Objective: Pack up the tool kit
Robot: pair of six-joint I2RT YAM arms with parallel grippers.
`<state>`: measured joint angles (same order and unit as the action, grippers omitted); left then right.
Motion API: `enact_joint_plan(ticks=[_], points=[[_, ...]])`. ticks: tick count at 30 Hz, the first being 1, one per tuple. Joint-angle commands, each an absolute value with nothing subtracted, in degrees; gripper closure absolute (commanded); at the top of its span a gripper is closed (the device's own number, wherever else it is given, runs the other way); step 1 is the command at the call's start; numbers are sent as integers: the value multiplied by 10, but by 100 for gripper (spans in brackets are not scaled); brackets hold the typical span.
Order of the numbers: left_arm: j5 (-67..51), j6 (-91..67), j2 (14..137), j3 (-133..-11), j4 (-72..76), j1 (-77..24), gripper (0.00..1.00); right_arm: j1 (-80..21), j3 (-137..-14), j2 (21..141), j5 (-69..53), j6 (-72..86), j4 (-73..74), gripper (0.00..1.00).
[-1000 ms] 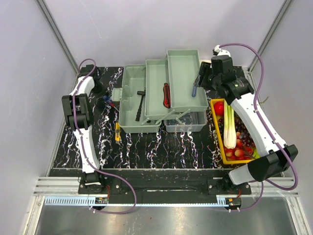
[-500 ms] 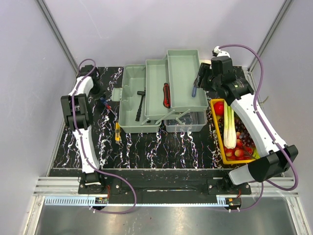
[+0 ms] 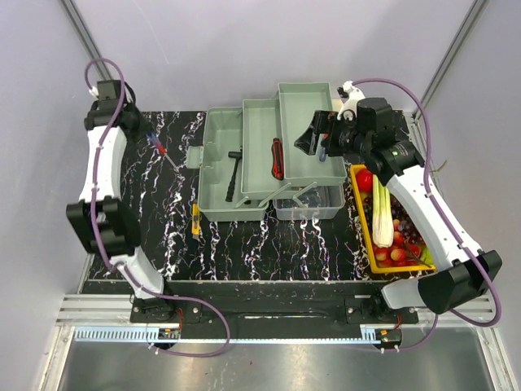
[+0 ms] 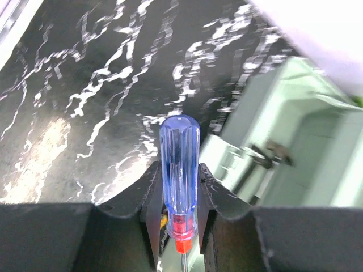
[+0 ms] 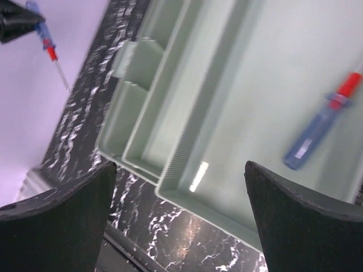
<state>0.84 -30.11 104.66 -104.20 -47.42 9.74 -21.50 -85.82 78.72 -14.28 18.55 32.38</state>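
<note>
The tool kit point(image 3: 269, 163) stands open at the back centre, its pale green trays fanned out. My left gripper point(image 3: 145, 133) is raised above the table left of the box, shut on a blue-handled screwdriver point(image 4: 180, 161) with a red collar; its shaft points down towards the box. My left gripper point(image 4: 178, 170) clamps the handle on both sides. My right gripper point(image 3: 313, 140) hovers over the top tray point(image 5: 272, 85), open and empty point(image 5: 180, 167). A second blue screwdriver point(image 5: 320, 122) lies loose in that tray. A hammer point(image 3: 235, 174) and a red-and-black knife point(image 3: 278, 157) lie in the trays.
A yellow tray of vegetables point(image 3: 359, 213) stands right of the box, under the right arm. A small yellow tool point(image 3: 195, 220) lies on the black marbled table in front of the box's left corner. White walls close in on both sides.
My left arm rose from the table and swung back left, lifting the screwdriver. My right gripper opened wider above the top tray and shifted left.
</note>
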Motion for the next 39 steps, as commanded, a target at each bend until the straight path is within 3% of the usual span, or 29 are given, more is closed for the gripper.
enact_joint_plan(ticks=[1,13,22,25,29,36,39], points=[[-90,-258,949,-1025,-432,80,100,-219,-850,781,-304,194,220,1],[-277,-353,795,-921,-223,-84,100,-256,-860,828,-407,230,112,1],[-314,-439,820,-910,-97,-204,100,-287,-862,865,-422,282,55,7],[-330,-445,837,-924,-95,-214,100,-291,-863,870,-420,289,54,15],[-337,-446,845,-927,-89,-225,100,-293,-862,875,-426,294,54,37],[-347,-451,859,-936,-84,-233,100,-294,-860,881,-443,298,41,52],[-352,-453,861,-939,-84,-234,99,-294,-863,885,-445,306,37,65]])
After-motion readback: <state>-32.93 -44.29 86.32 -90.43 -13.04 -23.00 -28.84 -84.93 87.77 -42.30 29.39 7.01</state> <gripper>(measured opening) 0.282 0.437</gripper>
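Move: In the left hand, the blue-handled screwdriver is already held, its middle about 3 cm back, 3 cm right and 2 cm below. The open right gripper it goes to is some 47 cm right, 11 cm back and 12 cm higher; the hammer lies about 24 cm right, 4 cm back. From the right hand the held screwdriver is roughly 44 cm left, 8 cm ahead, 14 cm lower; the red knife 9 cm left, 7 cm ahead; the other screwdriver 5 cm right, 7 cm ahead. Carrying the screwdriver right and up over the open tool box, the left arm travels about 34 cm right, rising and drawing back somewhat, while its wrist swings clockwise and tips the fingers up. The right hand comes some 13 cm left to meet it, turning counter-clockwise, and then closes its wide-open fingers to about half around the lower handle by the collar; the left keeps its grip. ##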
